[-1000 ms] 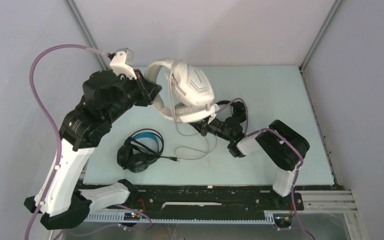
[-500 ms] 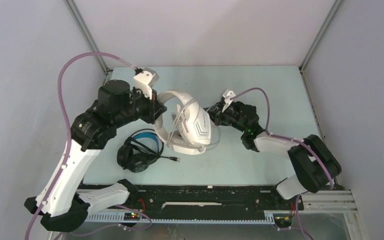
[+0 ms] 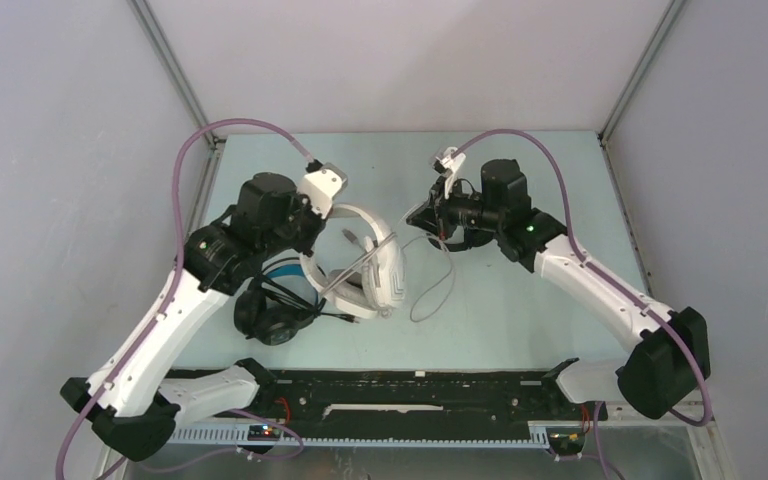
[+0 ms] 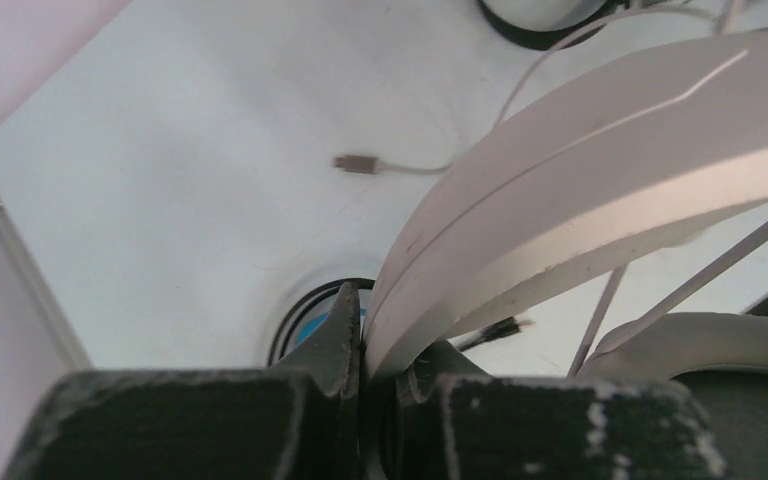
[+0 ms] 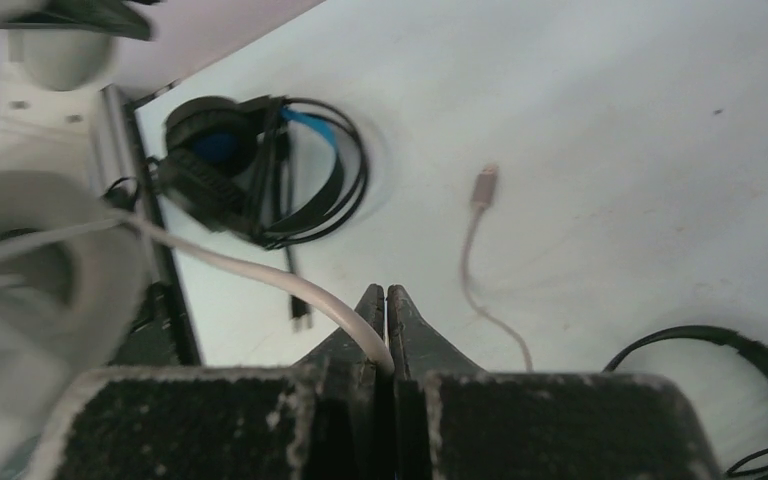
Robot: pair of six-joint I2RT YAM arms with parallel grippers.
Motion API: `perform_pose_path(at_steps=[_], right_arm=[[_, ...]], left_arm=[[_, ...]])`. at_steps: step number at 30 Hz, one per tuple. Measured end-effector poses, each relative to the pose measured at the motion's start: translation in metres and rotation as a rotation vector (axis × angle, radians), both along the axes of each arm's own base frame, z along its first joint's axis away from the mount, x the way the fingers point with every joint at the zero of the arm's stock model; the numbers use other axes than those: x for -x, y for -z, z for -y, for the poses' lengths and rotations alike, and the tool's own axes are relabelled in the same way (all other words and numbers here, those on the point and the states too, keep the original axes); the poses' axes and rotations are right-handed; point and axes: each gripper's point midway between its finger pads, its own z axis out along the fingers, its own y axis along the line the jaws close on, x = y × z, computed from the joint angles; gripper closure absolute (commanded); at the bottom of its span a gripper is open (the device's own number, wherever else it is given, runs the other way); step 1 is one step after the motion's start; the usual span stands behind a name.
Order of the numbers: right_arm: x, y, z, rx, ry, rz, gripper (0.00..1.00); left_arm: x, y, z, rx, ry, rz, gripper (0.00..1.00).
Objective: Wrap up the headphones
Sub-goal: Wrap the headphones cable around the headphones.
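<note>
My left gripper (image 3: 312,232) is shut on the headband of the bulky white headphones (image 3: 372,268) and holds them tilted well above the table; the band fills the left wrist view (image 4: 600,160) between my jaws (image 4: 380,330). My right gripper (image 3: 422,215) is shut on their grey cable (image 5: 260,275), which runs taut to the white earcup (image 5: 30,260). The cable's loose end loops on the table (image 3: 438,285) and ends in a plug (image 5: 484,186). The black headphones with the blue headband (image 3: 275,305) lie at the front left. A thin black pair (image 5: 750,365) lies under my right arm.
The light table (image 3: 560,180) is walled by grey panels on three sides. A black rail (image 3: 410,385) with the arm bases runs along the near edge. The black pair's jack plug (image 3: 352,319) lies beside the white earcups.
My left arm has brought the white headphones down and nearer, from the back of the table to beside the black pair. My right gripper has moved back and away with the cable.
</note>
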Motion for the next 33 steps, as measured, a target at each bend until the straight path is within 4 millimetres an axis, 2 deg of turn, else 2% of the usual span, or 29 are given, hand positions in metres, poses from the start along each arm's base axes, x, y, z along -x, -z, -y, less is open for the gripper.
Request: perform_pose_path(at_steps=[7, 15, 24, 27, 29, 33], right_arm=[[0.041, -0.011, 0.003, 0.051, -0.121, -0.191, 1.0], [0.068, -0.006, 0.006, 0.058, -0.184, -0.342, 1.0], [0.079, -0.022, 0.004, -0.006, -0.206, -0.408, 1.0], [0.083, -0.028, 0.003, -0.027, -0.217, -0.427, 0.94], [0.085, -0.032, 0.001, -0.045, -0.232, -0.444, 0.94], [0.086, -0.051, -0.006, -0.12, -0.266, -0.449, 0.94]], left_arm=[[-0.022, 0.01, -0.003, -0.143, -0.013, 0.071, 1.0], [-0.04, 0.007, -0.011, -0.26, -0.054, 0.173, 1.0], [-0.055, -0.001, -0.005, -0.329, -0.066, 0.265, 1.0], [-0.059, -0.006, -0.004, -0.334, -0.078, 0.294, 1.0], [-0.061, -0.01, -0.006, -0.337, -0.096, 0.314, 1.0], [-0.066, -0.013, -0.012, -0.351, -0.145, 0.338, 1.0]])
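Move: The white headphones hang by the headband from the left fingers, their middle about 9 cm right of that hand, level in reach and 7 cm lower. From the right hand, which holds their cable, they lie about 9 cm back, 9 cm left and 6 cm below. Some 22 cm below the right hand, on the table, are the cable plug, 8 cm ahead and 12 cm left, and the black headphones, 8 cm ahead and 10 cm right. The white cable, still pinched in the right fingers, is drawn back about 8.5 cm past the right-hand side of the earcups, the hand then climbing some 5 cm while it rolls about 25 degrees and swings counter-clockwise. Against it the left hand, keeping its grip on the headband, carries the headphones about 6.5 cm forward, lifting its fingertips and its left side by some 20 degrees each. ##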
